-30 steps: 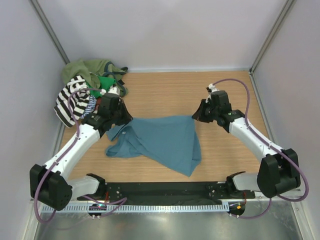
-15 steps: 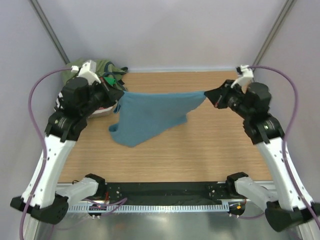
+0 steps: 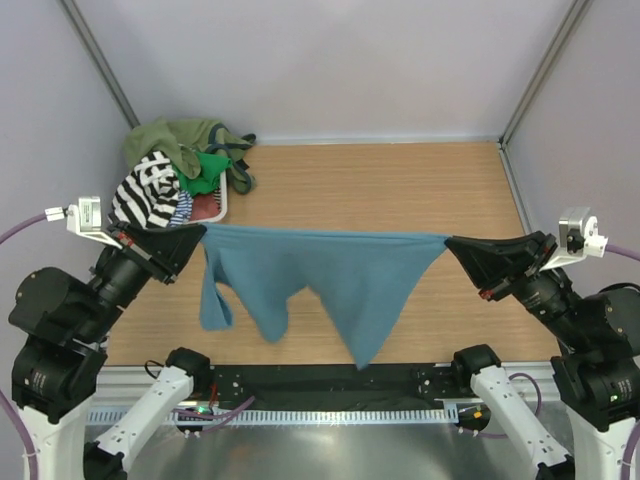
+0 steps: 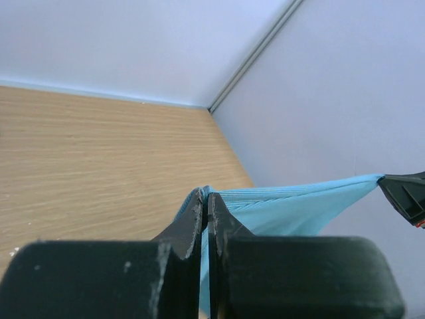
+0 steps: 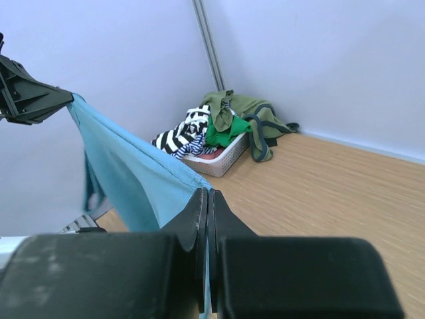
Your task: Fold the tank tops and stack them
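A plain teal-blue tank top (image 3: 340, 275) hangs stretched in the air between both arms, its top edge taut and its lower part drooping in points toward the near edge. My left gripper (image 3: 197, 235) is shut on its left corner (image 4: 219, 199). My right gripper (image 3: 450, 243) is shut on the opposite corner (image 5: 179, 183). The other tank tops lie heaped at the back left: a black-and-white striped one (image 3: 145, 190), an olive one (image 3: 165, 135) and a green one (image 3: 210, 165). The same heap (image 5: 212, 129) shows in the right wrist view.
A white basket (image 3: 210, 208) under the heap stands in the back left corner; in the right wrist view the basket (image 5: 219, 159) sits against the wall. The wooden table (image 3: 400, 190) is bounded by grey walls at the back and both sides.
Both arms have risen and swung outward, lifting the teal top off the table and pulling it taut between them.
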### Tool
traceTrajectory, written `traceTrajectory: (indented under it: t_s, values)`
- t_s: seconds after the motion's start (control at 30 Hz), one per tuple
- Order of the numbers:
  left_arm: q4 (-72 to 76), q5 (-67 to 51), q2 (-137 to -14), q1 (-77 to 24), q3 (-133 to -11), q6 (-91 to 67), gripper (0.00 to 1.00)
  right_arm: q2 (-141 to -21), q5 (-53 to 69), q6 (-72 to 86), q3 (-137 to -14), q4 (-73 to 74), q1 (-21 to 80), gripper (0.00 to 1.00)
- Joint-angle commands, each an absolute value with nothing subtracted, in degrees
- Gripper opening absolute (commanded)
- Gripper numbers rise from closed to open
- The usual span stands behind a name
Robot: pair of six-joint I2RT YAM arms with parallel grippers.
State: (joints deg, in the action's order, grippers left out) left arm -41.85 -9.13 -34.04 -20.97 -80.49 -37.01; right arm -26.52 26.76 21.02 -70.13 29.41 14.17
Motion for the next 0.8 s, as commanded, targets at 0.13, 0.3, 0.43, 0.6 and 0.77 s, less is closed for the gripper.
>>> traceTrajectory:
  t_s: [0.13,0.3,0.43,0.6,0.77]
  values:
    - [-32.62,-14.85,-43.41,-20.74,-77.89,-42.36,0.0,-36.46,21.28,19.78,-75.14,33.13,13.97,0.01]
    - [-31.02,-13.63,-54.56,-20.83,-81.36,-42.55,0.0,-45.69,17.23,19.78,-79.79,33.57,14.06,0.01]
    - [-32.26,-12.13,-59.41,-20.74,-88.49,-40.78,0.0,-51.58,16.61,18.46,-85.77,34.72,13.97,0.01]
    - [-34.36,-11.34,-59.33,-20.74,-98.59,-38.68,0.0,-53.35,17.39,17.75,-93.86,36.56,13.98,0.01]
    - [-30.33,-16.69,-49.08,-20.74,-94.78,-38.41,0.0,-45.82,28.18,21.52,-89.41,30.69,14.06,0.01]
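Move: The blue tank top is already off the table, its top edge stretched between both closed grippers; the hanging cloth's middle is roughly 18 cm to the left hand's right and 18 cm to the right hand's left, level fore and aft, some 17 cm below both. The laundry basket lies about 38 cm ahead of the left hand, 18 cm to its left and 33 cm lower. Bare table lies some 25 cm ahead of both hands, centred between them, about 42 cm down. The tank top, still pinched by both hands, is flicked away from the bases: both arms whip it forward about 14 cm, dipping (the left more) as the wrists tip down some 20 degrees. Both then snap upward and partly back, wrists tilting up again, the left rising about 11 cm, the right less. The left also edges towards the right hand. ##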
